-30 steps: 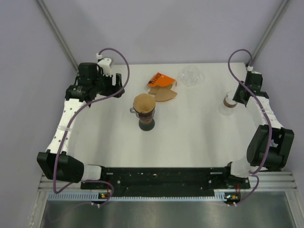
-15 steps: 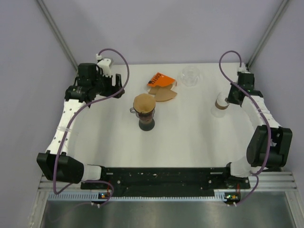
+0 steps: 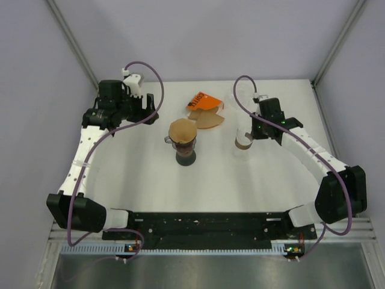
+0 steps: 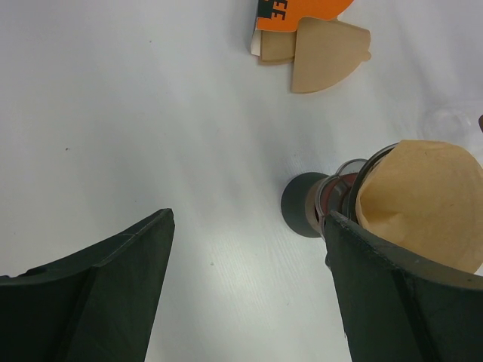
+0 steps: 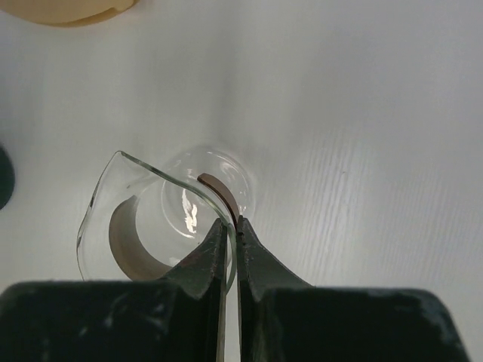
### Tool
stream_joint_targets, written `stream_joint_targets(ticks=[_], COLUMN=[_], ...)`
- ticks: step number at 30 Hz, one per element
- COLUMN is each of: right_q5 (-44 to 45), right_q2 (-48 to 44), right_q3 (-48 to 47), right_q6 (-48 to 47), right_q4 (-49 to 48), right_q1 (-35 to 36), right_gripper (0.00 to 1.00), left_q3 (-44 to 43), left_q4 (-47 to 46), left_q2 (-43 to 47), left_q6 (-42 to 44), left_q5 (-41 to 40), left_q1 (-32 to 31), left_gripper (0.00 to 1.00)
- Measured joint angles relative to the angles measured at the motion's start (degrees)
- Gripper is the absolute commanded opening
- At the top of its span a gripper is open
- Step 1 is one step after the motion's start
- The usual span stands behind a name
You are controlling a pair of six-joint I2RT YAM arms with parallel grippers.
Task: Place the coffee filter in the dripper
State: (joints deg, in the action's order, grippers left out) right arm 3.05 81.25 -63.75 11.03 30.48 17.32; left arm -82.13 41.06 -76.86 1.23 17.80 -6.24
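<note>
The dripper [image 3: 183,149] stands mid-table on a dark base, and a brown coffee filter [image 3: 182,130] sits in its top. In the left wrist view the filter [image 4: 423,204] and the dripper's base [image 4: 302,205] lie at the right, partly behind my right finger. My left gripper [image 3: 147,109] hangs open and empty to the left of the dripper, with bare table between its fingers [image 4: 245,219]. My right gripper [image 3: 248,135] is shut on the rim of a clear glass vessel [image 5: 173,219] with a brown collar, to the right of the dripper.
An orange filter pack [image 3: 201,100] with loose brown filters [image 3: 209,120] lies behind the dripper. A clear glass piece [image 3: 236,96] stands at the back, partly behind the right arm's cable. Grey walls close in the table on three sides.
My right arm has swung left from the table's right edge toward the middle, carrying the glass vessel close to the dripper. The left arm has not moved.
</note>
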Motion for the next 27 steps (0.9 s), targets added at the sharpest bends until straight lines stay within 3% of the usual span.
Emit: stream_joint_targets(ticks=[11,15,19,25,27], right_q5=[3.98,5.55,5.86,5.90,5.95], right_q2=[1.33,1.90,1.90,1.84,1.75], right_q3=[0.00,0.00,0.00,-0.94,-2.93], right_q6=[3.26,4.13,4.81,3.58,2.62], right_q4=[0.48,0.35,-0.28,-0.26,0.26], right_q1=[8.57,9.11,9.27,9.29,8.92], right_gripper=[0.02,0.19,0.43,0.61,0.62], left_q3=[0.00,0.00,0.00,0.00,0.00], left_q4=[0.02,0.02,0.02,0.02,0.02], left_q2=[0.00,0.00,0.00,0.00,0.00], left_q6=[-0.04,-0.04,-0.04,-0.02,-0.02], left_q5=[0.37,0.35,0.35,0.35,0.33], left_q1=[0.02,0.02,0.02,0.02,0.02], left_gripper=[0.86,0.86,0.86,0.86,0.86])
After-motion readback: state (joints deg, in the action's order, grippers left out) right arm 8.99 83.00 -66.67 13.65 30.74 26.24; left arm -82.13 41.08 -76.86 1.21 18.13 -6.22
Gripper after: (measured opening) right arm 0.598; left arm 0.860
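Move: The right hand holds the glass cup by its rim; the bare set-down spot lies some 7 cm to its left, 2 cm back and 5 cm below. The dripper stand is about 24 cm left and 2 cm back, roughly at hand height; the loose paper filters lie some 16 cm left, 12 cm ahead and 9 cm below. From the left hand, that spot is about 30 cm right, 2 cm back and 17 cm down. The right hand carries the glass cup about 4 cm left, lowers it slightly, opens, then starts rising. ##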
